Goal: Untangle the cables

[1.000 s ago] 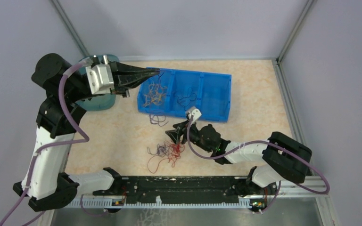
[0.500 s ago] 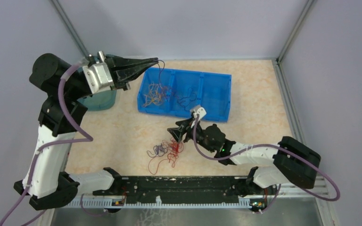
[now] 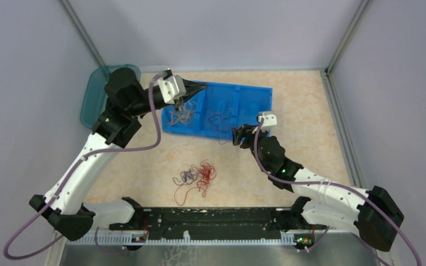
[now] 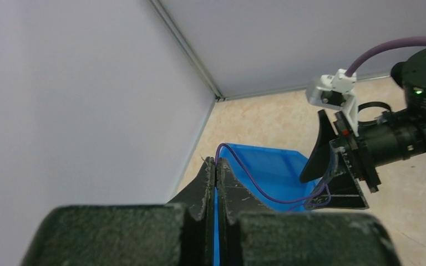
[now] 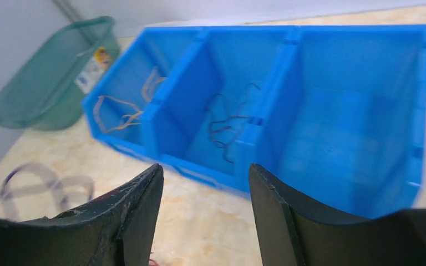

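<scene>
My left gripper (image 4: 216,162) is shut on a thin purple cable (image 4: 266,195) and hangs over the left end of the blue bin (image 3: 255,130). The cable sags across to the right gripper's fingers (image 4: 319,158), where its far end curls; I cannot tell if it touches them. My right gripper (image 3: 237,134) stands open at the bin's front wall with nothing between its jaws (image 5: 205,169). Orange cables (image 3: 182,113) lie in the left compartment and dark purple ones (image 3: 220,117) in the middle one. A red and purple tangle (image 3: 197,177) lies on the table.
The bin's right compartment (image 5: 344,127) holds nothing. A teal basket (image 3: 97,91) stands at the back left against the wall. Grey walls close the table on three sides, and a black rail (image 3: 211,219) runs along the near edge.
The left gripper swung right and down over the bin's left end. The right gripper left the tangle and moved up-right to the bin's front wall, with its jaws a little wider.
</scene>
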You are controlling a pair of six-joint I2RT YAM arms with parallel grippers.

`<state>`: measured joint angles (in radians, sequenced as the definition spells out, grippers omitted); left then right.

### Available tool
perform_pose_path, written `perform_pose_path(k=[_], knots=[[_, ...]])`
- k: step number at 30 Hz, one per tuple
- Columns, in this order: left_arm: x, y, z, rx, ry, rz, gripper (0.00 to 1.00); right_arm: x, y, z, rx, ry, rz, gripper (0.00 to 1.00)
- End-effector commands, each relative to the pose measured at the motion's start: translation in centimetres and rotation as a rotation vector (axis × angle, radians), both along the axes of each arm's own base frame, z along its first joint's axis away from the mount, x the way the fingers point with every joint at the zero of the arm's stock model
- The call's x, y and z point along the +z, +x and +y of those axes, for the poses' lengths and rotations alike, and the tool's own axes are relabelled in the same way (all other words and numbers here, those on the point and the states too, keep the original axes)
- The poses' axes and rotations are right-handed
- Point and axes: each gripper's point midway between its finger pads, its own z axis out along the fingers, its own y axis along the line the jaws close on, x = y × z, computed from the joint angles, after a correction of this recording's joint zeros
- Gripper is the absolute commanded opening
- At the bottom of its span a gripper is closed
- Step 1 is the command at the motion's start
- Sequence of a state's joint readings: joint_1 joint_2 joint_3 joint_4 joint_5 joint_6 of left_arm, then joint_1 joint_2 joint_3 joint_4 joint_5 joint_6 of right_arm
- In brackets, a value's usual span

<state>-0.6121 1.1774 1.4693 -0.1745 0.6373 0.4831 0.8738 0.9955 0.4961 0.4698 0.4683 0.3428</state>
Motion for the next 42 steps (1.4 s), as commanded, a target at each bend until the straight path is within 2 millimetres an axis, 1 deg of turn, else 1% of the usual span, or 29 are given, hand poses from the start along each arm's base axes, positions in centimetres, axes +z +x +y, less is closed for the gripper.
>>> perform_pose_path(k=[1,4,8,11,17,19,23,24,27,29,30,32,33,34,36,37,39,40,41,42], knots=[[0.4,3.2,-0.8,0.085,-0.05,-0.042,0.0,0.2,1.2,-4.3,-0.188,-0.02,0.025,0.59],[-1.2,6.1,-1.6,0.145,-0.045,-0.043,0.0,-0.8,1.2,-5.8,-0.251,-0.025,0.043,0.58],[-3.8,9.2,-2.9,0.18,0.0,-0.028,0.0,-1.3,1.3,-6.7,-0.278,-0.017,0.044,0.58],[-6.1,10.8,-3.8,0.186,0.051,-0.043,0.0,-1.2,1.4,-7.1,-0.288,-0.006,0.036,0.58],[-10.6,14.9,-4.4,0.279,0.139,-0.066,0.0,-0.6,1.3,-7.5,-0.285,0.007,0.016,0.58],[-11.8,16.0,-4.6,0.3,0.164,-0.067,0.0,-0.4,1.2,-7.5,-0.282,0.009,0.015,0.58],[-12.9,18.3,-4.5,0.358,0.186,-0.064,0.0,-0.3,1.2,-7.6,-0.28,0.01,0.016,0.58],[-13.5,18.8,-4.6,0.361,0.199,-0.063,0.0,-0.3,1.1,-7.6,-0.279,0.01,0.016,0.58],[-14.4,19.6,-4.6,0.369,0.224,-0.071,0.0,0.0,1.1,-7.6,-0.278,0.017,0.012,0.58],[-15.9,19.8,-4.9,0.354,0.267,-0.05,0.02,0.1,1.1,-7.5,-0.274,0.02,0.01,0.58],[-16.6,20.0,-5.0,0.349,0.292,-0.03,0.1,0.2,1.1,-7.5,-0.271,0.021,0.009,0.58],[-18.2,20.6,-5.1,0.347,0.35,0.031,0.51,0.5,1.1,-7.3,-0.261,0.024,0.007,0.58],[-18.6,20.9,-5.1,0.355,0.377,0.058,0.67,0.6,1.1,-7.1,-0.253,0.023,0.007,0.58],[-19.0,21.1,-5.0,0.354,0.397,0.089,0.76,0.6,1.1,-6.9,-0.246,0.02,0.009,0.58],[-19.1,20.9,-4.5,0.327,0.417,0.148,0.85,0.8,1.0,-6.4,-0.213,0.007,0.004,0.58],[-18.8,20.6,-4.1,0.313,0.421,0.164,0.92,0.9,0.9,-6.0,-0.189,0.001,-0.003,0.58],[-18.5,19.3,-2.9,0.275,0.425,0.19,0.95,1.0,0.6,-5.2,-0.134,-0.005,-0.012,0.57],[-18.8,18.2,-2.0,0.239,0.445,0.205,0.96,1.0,0.5,-4.8,-0.111,-0.006,-0.016,0.57],[-19.7,16.6,-1.1,0.187,0.472,0.232,0.96,1.0,0.3,-4.2,-0.078,-0.007,-0.02,0.56],[-20.1,15.1,-0.3,0.146,0.487,0.254,0.97,1.0,0.1,-3.6,-0.039,-0.01,-0.025,0.56]])
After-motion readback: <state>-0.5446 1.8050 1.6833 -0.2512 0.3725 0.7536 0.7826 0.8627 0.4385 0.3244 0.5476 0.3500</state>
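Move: Up high with the purple cable pinched in it, the left hand is bound for the blue box's middle compartment, about 20 cm ahead, 7 cm to its right and 45 cm below. Level with that compartment, the left compartment with the orange cable is some 15 cm to the left of it and the right compartment 15 cm to its right. From the right hand, the middle compartment lies 17 cm ahead, 9 cm left and 20 cm lower. Reaching forward about 20 cm and sinking nearly as far, the left hand carries the hanging purple cable over the middle compartment while its wrist rolls and turns counter-clockwise. Still well above the box, it opens its fingers wide and lets go. The half-open right hand swings 7 cm right, turning clockwise some 15 degrees, then eases slightly back left. ##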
